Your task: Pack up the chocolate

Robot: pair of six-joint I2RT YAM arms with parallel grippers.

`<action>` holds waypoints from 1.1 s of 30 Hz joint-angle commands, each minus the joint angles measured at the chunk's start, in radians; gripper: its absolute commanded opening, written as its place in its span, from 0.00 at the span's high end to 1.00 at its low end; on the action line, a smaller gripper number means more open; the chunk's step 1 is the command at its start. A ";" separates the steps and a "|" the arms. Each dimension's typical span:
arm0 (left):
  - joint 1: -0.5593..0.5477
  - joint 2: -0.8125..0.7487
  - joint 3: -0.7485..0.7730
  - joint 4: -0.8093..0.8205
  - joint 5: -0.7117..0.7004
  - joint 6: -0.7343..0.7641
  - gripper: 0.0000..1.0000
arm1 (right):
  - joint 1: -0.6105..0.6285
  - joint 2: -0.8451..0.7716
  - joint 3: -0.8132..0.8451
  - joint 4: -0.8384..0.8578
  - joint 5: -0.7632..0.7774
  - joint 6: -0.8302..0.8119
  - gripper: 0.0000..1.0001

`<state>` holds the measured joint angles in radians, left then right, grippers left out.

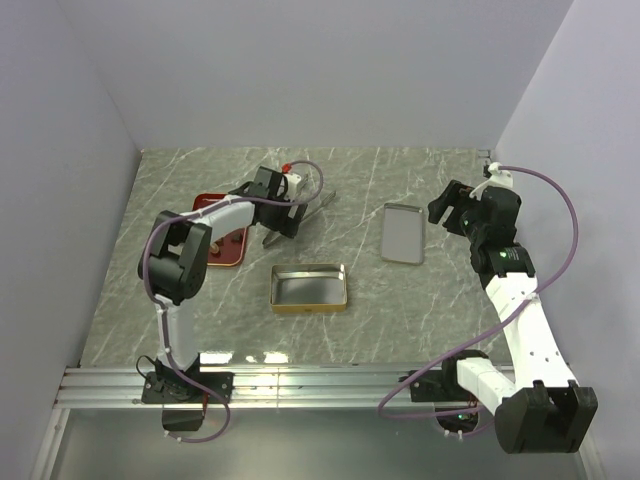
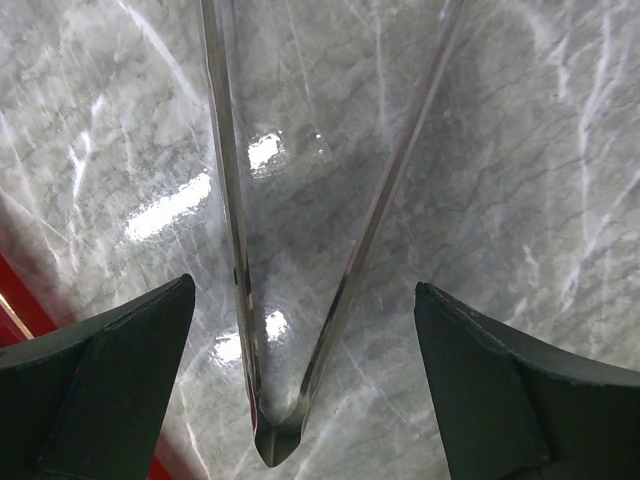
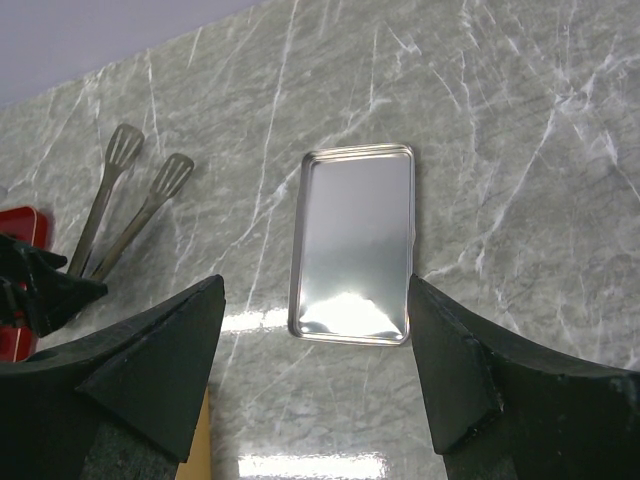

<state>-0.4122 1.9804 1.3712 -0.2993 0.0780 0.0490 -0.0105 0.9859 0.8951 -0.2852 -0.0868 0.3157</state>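
Observation:
A few brown chocolates show in the red tray; my left arm covers much of it. A pair of metal tongs (image 1: 318, 205) lies on the marble table beside that tray. My left gripper (image 1: 290, 216) hangs low over the tongs' hinged end (image 2: 272, 435). It is open, one finger on each side of the tongs (image 2: 238, 230) and not touching them. The gold tin (image 1: 310, 288) stands open at the table's middle. Its silver lid (image 1: 403, 233) lies flat to the right. My right gripper (image 1: 446, 205) is open above the lid (image 3: 355, 240), holding nothing.
The red tray's edge (image 2: 22, 300) shows just left of my left finger. In the right wrist view the tongs' slotted tips (image 3: 150, 165) lie left of the lid, and the gold tin's corner (image 3: 206, 440) is at the bottom. Grey walls close in the table on three sides.

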 commanded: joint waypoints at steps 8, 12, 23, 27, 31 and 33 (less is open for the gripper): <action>-0.022 0.058 0.025 0.014 -0.072 0.003 0.05 | 0.006 -0.023 0.002 0.007 0.019 -0.018 0.20; -0.030 0.080 0.037 0.005 -0.104 0.003 0.08 | 0.006 -0.027 0.001 0.008 0.022 -0.020 0.20; -0.039 0.043 0.025 0.011 -0.149 -0.003 0.43 | 0.006 -0.036 -0.013 0.012 0.027 -0.017 0.20; -0.039 -0.009 0.031 0.000 -0.170 -0.021 0.44 | 0.006 -0.036 -0.013 0.012 0.027 -0.018 0.20; -0.037 -0.052 0.055 -0.026 -0.172 -0.041 0.45 | 0.006 -0.032 -0.012 0.014 0.024 -0.015 0.21; -0.037 -0.077 0.065 -0.035 -0.169 -0.043 0.46 | 0.006 -0.032 -0.012 0.017 0.022 -0.013 0.21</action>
<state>-0.4511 2.0037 1.3865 -0.3241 -0.0746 0.0269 -0.0105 0.9707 0.8890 -0.2859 -0.0719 0.3126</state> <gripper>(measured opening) 0.547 0.796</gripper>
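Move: The tongs lie spread under the left hand, their middle about 3 cm farther ahead, 3 cm to its right and 3 cm below, with the hinge end nearer the robot. From that hand the red tray of chocolates is some 14 cm left and 1 cm back, and the empty tin about 15 cm back and 5 cm right, both slightly lower. From the idle right hand, the tongs are roughly 27 cm left, 10 cm ahead and 23 cm below. Straight down about 2 cm, the left hand settles its open fingers astride the tongs' two arms on the hinge side of their middle. Nearly in place, it closes to about half open, bringing a finger against the outside of each arm and squeezing them together, while the wrist rolls some 5 degrees; then it eases up and left about 1 cm with the grip kept. ##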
